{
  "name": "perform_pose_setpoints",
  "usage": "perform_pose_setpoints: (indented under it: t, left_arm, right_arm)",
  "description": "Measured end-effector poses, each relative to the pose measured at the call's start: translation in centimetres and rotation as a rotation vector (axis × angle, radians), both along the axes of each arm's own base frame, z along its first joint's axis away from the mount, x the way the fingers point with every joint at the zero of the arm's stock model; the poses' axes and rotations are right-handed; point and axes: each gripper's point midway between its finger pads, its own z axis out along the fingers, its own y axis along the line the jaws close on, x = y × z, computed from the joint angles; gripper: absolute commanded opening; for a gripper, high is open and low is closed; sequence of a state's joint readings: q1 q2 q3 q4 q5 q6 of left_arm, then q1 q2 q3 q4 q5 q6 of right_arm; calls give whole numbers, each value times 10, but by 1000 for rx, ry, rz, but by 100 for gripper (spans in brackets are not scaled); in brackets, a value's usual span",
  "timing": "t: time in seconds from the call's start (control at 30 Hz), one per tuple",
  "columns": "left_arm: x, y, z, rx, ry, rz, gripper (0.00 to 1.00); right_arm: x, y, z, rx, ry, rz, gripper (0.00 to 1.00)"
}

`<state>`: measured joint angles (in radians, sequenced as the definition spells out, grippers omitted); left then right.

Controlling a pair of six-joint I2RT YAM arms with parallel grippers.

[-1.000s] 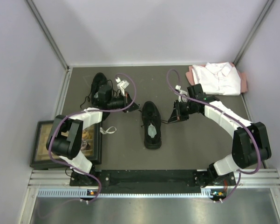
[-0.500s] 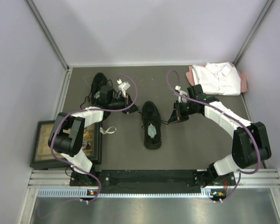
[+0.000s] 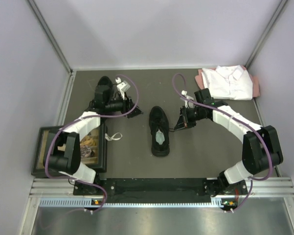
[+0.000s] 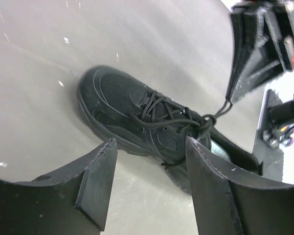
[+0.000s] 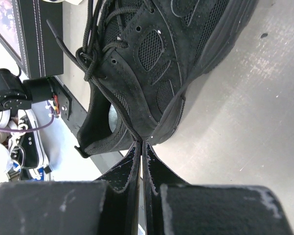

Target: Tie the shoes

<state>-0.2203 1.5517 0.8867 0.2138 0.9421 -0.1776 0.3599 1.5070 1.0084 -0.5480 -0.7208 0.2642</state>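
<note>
One black shoe (image 3: pixel 159 130) with a pale grey insole lies mid-table, toe pointing away. The second black shoe (image 3: pixel 103 87) lies at the back left, partly hidden by my left arm. My left gripper (image 3: pixel 130 105) is open and empty, left of the middle shoe and apart from it. In the left wrist view the shoe (image 4: pixel 137 110) lies beyond the open gripper (image 4: pixel 149 142). My right gripper (image 3: pixel 179 124) is shut on a thin black lace (image 5: pixel 118 116) drawn from the shoe (image 5: pixel 176 58) into the closed gripper (image 5: pixel 142 145).
A folded white shirt (image 3: pixel 229 81) lies at the back right corner. A dark box (image 3: pixel 44 154) with items inside stands at the left near edge. A small white strip (image 3: pixel 114 137) lies beside it. Walls close in the table on three sides.
My left arm has swung its elbow outward and drawn the open gripper slightly back and left, away from the middle shoe. The right gripper holds still on the lace.
</note>
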Motion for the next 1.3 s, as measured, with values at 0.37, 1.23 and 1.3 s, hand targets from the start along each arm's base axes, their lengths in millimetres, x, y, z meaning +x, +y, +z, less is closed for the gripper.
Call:
perform_pose_setpoints:
  t: [0.37, 1.23, 1.3]
  left_arm:
    - [-25, -8, 13, 266, -462, -391, 58]
    - [-57, -46, -39, 492, -659, -763, 0]
    - [-60, -43, -39, 500, -670, -769, 0]
  right_arm:
    - [-2, -1, 1, -5, 3, 10, 12]
    - [-4, 0, 3, 4, 7, 65, 52]
    - [-3, 0, 6, 4, -11, 82, 51]
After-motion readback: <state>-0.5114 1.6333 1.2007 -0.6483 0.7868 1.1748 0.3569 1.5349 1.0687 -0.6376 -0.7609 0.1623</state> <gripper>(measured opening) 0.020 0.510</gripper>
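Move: The loose lace tail on the left side of the shoe's knot lies about 6 cm back, 5 cm right and 4 cm below the open left hand. The knot is some 7 cm back, 10 cm right and 5 cm below that hand, with the shoe's middle about 11 cm back, 10 cm right and 9 cm below it. From the right hand, shut on the other loop, the knot lies 8 cm left, 1 cm ahead and 1 cm lower, the tail 14 cm left, 2 cm ahead and about level. The lace tail beside the knot is what the left hand comes back for: rising a little at first, it draws back about 6 cm, then swings right and down to the shoe's left side. Its wrist rolls and turns clockwise by some 45 degrees, fingers tipping more steeply down, and they close to pinch the strand. Meanwhile the right hand stays in place and opens halfway, letting go of its loop. ##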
